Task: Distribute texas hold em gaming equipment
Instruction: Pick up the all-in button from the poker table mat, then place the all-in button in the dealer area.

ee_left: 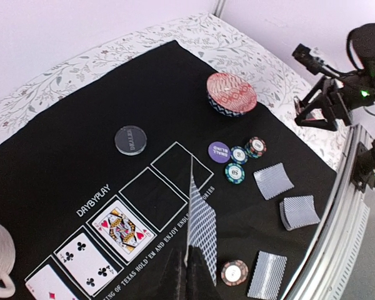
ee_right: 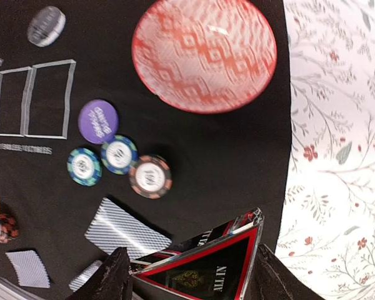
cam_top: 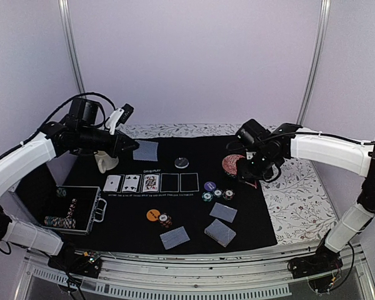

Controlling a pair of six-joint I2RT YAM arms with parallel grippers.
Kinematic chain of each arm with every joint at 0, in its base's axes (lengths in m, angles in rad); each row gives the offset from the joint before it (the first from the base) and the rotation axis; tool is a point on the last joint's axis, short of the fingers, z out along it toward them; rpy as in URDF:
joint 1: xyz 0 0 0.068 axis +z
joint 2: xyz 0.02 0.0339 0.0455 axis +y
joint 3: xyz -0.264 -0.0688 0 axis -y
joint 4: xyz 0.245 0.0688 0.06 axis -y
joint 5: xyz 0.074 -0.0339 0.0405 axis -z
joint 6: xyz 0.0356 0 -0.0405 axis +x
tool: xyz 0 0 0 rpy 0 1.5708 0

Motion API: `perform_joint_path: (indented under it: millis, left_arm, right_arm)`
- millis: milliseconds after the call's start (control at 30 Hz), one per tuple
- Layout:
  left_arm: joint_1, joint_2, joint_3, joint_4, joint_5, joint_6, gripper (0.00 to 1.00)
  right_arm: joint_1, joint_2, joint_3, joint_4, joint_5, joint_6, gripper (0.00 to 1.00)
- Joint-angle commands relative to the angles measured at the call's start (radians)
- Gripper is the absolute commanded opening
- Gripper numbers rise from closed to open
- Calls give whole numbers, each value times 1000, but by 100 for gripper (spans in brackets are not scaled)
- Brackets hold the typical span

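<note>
My left gripper (cam_top: 129, 145) hangs above the black mat (cam_top: 194, 150), shut on the edge of a face-down playing card (ee_left: 204, 226) with a blue-grey back. It is over the row of card boxes, where three face-up cards (cam_top: 131, 182) fill the left boxes. My right gripper (ee_right: 190, 278) is shut on the red-edged black triangle marker (ee_right: 209, 269), both fingers against its sides, low over the mat's right edge. A purple disc (ee_right: 98, 121) and three striped chips (ee_right: 119, 154) lie close by. The black dealer disc (cam_top: 182, 162) and the orange disc (cam_top: 152, 214) rest on the mat.
A red patterned bowl (ee_right: 204, 53) stands beside my right gripper. The cream mug (cam_top: 105, 161) is under my left arm. An open chip case (cam_top: 75, 209) sits at the left. Face-down cards (cam_top: 223, 212) and a deck (cam_top: 219, 232) lie near the front.
</note>
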Motion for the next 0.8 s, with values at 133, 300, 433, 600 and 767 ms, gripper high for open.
perform_joint_path:
  millis: [133,300,433,600,767]
  left_arm:
    - [124,-94,-96,126,-78,-115,0]
    - [172,-150,-163,197,-101,-161,0]
    - [178,-150,-189,224,-136,-169,0]
    - [181,-149,-232,279,-153,-177,0]
    - [186,-125,-249,295,-177,-171,0]
  right_arm:
    - [129,80,311,123,12,-155,51]
    - [196,290,519,179,-46,-269,50]
    - [223,455,678,164,-77,-328,50]
    - [245,560,795,155,-116,-363,50]
    - [262,570,778,163,-128,-361,50]
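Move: The all-in button is already in my right hand, some 11 cm above the mat. The empty fourth card box lies about 25 cm to its left and 10 cm ahead, with the small blind button 10 cm left and 8 cm ahead, and the big blind button 31 cm left and 5 cm back. My left hand holds a card 24 cm up; from it the mug is about 14 cm left and 15 cm ahead, the fourth box 10 cm right and 8 cm ahead. I swing my right hand about 25 cm to the left towards the near edge of the fourth card box, arching roughly 10 cm up and then sinking most of that again, turning some 35 degrees counter-clockwise and keeping my grip on the all-in button. My left hand, still pinching its card, moves about 8 cm left and a little forward towards the mug, swivelling counter-clockwise. ##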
